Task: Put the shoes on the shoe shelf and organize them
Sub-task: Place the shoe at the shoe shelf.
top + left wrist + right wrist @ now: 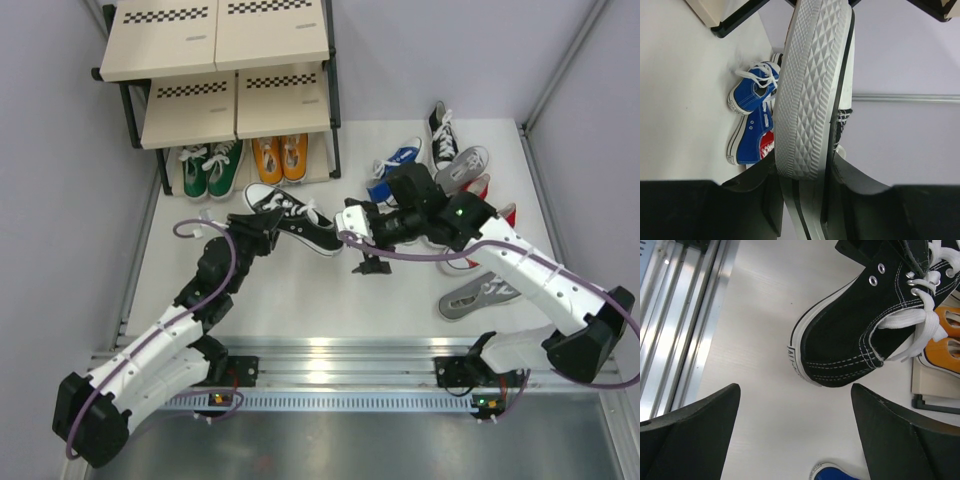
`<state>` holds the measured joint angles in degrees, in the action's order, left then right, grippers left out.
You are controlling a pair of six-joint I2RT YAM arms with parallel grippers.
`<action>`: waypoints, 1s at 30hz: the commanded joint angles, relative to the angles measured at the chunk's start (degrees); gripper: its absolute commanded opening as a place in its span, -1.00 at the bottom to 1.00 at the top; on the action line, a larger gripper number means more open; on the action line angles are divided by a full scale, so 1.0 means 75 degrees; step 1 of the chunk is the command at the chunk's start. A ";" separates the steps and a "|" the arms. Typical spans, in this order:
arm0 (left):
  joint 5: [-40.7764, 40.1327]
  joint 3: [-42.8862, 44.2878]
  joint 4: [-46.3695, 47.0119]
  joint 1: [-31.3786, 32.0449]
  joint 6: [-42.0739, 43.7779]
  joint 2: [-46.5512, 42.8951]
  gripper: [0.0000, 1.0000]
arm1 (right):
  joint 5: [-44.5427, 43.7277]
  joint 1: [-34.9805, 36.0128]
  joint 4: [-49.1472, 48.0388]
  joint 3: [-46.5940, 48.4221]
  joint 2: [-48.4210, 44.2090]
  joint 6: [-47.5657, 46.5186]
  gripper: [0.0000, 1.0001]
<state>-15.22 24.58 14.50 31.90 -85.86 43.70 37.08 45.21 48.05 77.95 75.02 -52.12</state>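
A black shoe [295, 218] is held up between the two arms, in front of the shoe shelf [215, 60]. My left gripper [258, 232] is shut on it. In the left wrist view its grey ribbed sole [812, 85] stands edge-on between the fingers, where the left gripper [805, 170] clamps it. My right gripper [352, 222] stands open just off the shoe's heel end. Between the wide-apart jaws of the right gripper [795, 387] there is only bare table, with the black shoe [865, 335] a little beyond the fingertips. A green pair [212, 168] and an orange pair [280, 157] sit on the shelf's bottom tier.
A blue pair [395, 172], a second black shoe [440, 125], a grey shoe [462, 165] and red shoes [482, 192] crowd the back right, partly under the right arm. Another grey shoe [480, 295] lies at the front right. A metal rail [330, 355] runs along the near edge.
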 commanded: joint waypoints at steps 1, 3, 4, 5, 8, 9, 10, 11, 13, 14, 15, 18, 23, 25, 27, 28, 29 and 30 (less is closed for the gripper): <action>-0.0267 0.0262 0.0715 -0.0046 -0.0867 -0.0144 -1.00 | -0.1146 0.0405 -0.1133 -0.0105 -0.0288 0.0503 0.83; -0.0279 0.0344 0.0668 -0.0035 -0.1031 -0.0085 -1.00 | -0.1647 0.0673 -0.1494 -0.0186 -0.0265 0.0574 0.83; -0.0290 0.0379 0.0633 -0.0035 -0.1078 -0.0038 -1.00 | -0.1802 0.0745 -0.1590 -0.0198 -0.0265 0.0644 0.83; -0.0314 0.0414 0.0598 -0.0035 -0.1148 -0.0015 -1.00 | -0.2163 0.0826 -0.1718 -0.0198 -0.0219 0.0714 0.83; -0.0372 0.0531 0.0539 -0.0035 -0.1406 0.0102 -1.00 | -0.2669 0.1108 -0.2059 -0.0210 -0.0113 0.0739 0.83; -0.0396 0.0543 0.0527 -0.0035 -0.1534 0.0126 -1.00 | -0.2787 0.1225 -0.2117 -0.0245 -0.0113 0.0703 0.83; -0.0408 0.0578 0.0527 -0.0035 -0.1617 0.0161 -1.00 | -0.2915 0.1284 -0.2280 -0.0303 -0.0113 0.0645 0.83; -0.0431 0.0602 0.0527 -0.0035 -0.1676 0.0219 -1.00 | -0.3102 0.1366 -0.2352 -0.0350 -0.0113 0.0610 0.83; -0.0431 0.0718 0.0504 -0.0035 -0.1781 0.0324 -1.00 | -0.3361 0.1542 -0.2666 -0.0514 -0.0113 0.0574 0.83; -0.0385 0.0742 0.0504 -0.0035 -0.1898 0.0360 -1.00 | -0.3559 0.1635 -0.2738 -0.0584 -0.0078 0.0551 0.83; -0.0361 0.0766 0.0492 -0.0035 -0.1957 0.0418 -1.00 | -0.3654 0.1671 -0.2820 -0.0620 -0.0066 0.0516 0.83; -0.0291 0.0906 0.0515 -0.0034 -0.2063 0.0594 -1.00 | -0.3795 0.1730 -0.3031 -0.0772 0.0005 0.0352 0.75; -0.0197 0.1047 0.0516 -0.0023 -0.2168 0.0724 -1.00 | -0.4217 0.1788 -0.3512 -0.1077 0.0040 0.0012 0.26; -0.0162 0.1047 0.0515 -0.0034 -0.2169 0.0759 -1.00 | -0.4241 0.1788 -0.3559 -0.1089 0.0063 -0.0094 0.08; -0.0150 0.1024 0.0516 -0.0023 -0.2169 0.0771 -1.00 | -0.4206 0.1788 -0.3478 -0.1007 0.0075 -0.0129 -0.27; -0.0138 0.1012 0.0527 -0.0034 -0.2169 0.0771 -1.00 | -0.4159 0.1788 -0.3443 -0.0984 0.0087 -0.0141 -0.56; -0.0138 0.0989 0.0516 -0.0035 -0.2134 0.0771 -1.00 | -0.4124 0.1788 -0.3419 -0.0937 0.0087 -0.0152 -0.77; -0.0127 0.0942 0.0516 -0.0023 -0.2122 0.0759 -1.00 | -0.4101 0.1777 -0.3349 -0.0913 0.0075 -0.0153 -0.96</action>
<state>-17.21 28.34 11.51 31.64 -96.77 50.28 7.62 58.11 26.92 69.73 75.81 -52.49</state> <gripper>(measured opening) 0.366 0.236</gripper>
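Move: Held out in the left hand, the black shoe has its middle roughly 14 cm to the right hand's left, 6 cm ahead and 2 cm lower, its heel end nearest the open right fingers. The orange shoes on the bottom shelf stand about 36 cm ahead, 21 cm left and 17 cm below; the nearer blue shoe lies 26 cm ahead, 16 cm right and 22 cm below. From the left hand the black shoe's middle is some 5 cm right and 1 cm back. Reaching forward and left about 5 cm, the open right hand swings some 25 degrees so its fingers point more forward, bringing them around the black shoe's heel. It then eases back and down about a centimetre while closing to pinch the heel from both sides. The left hand keeps its grip nearer the toe, drifting 2 cm forward and tipping down about 10 degrees. ##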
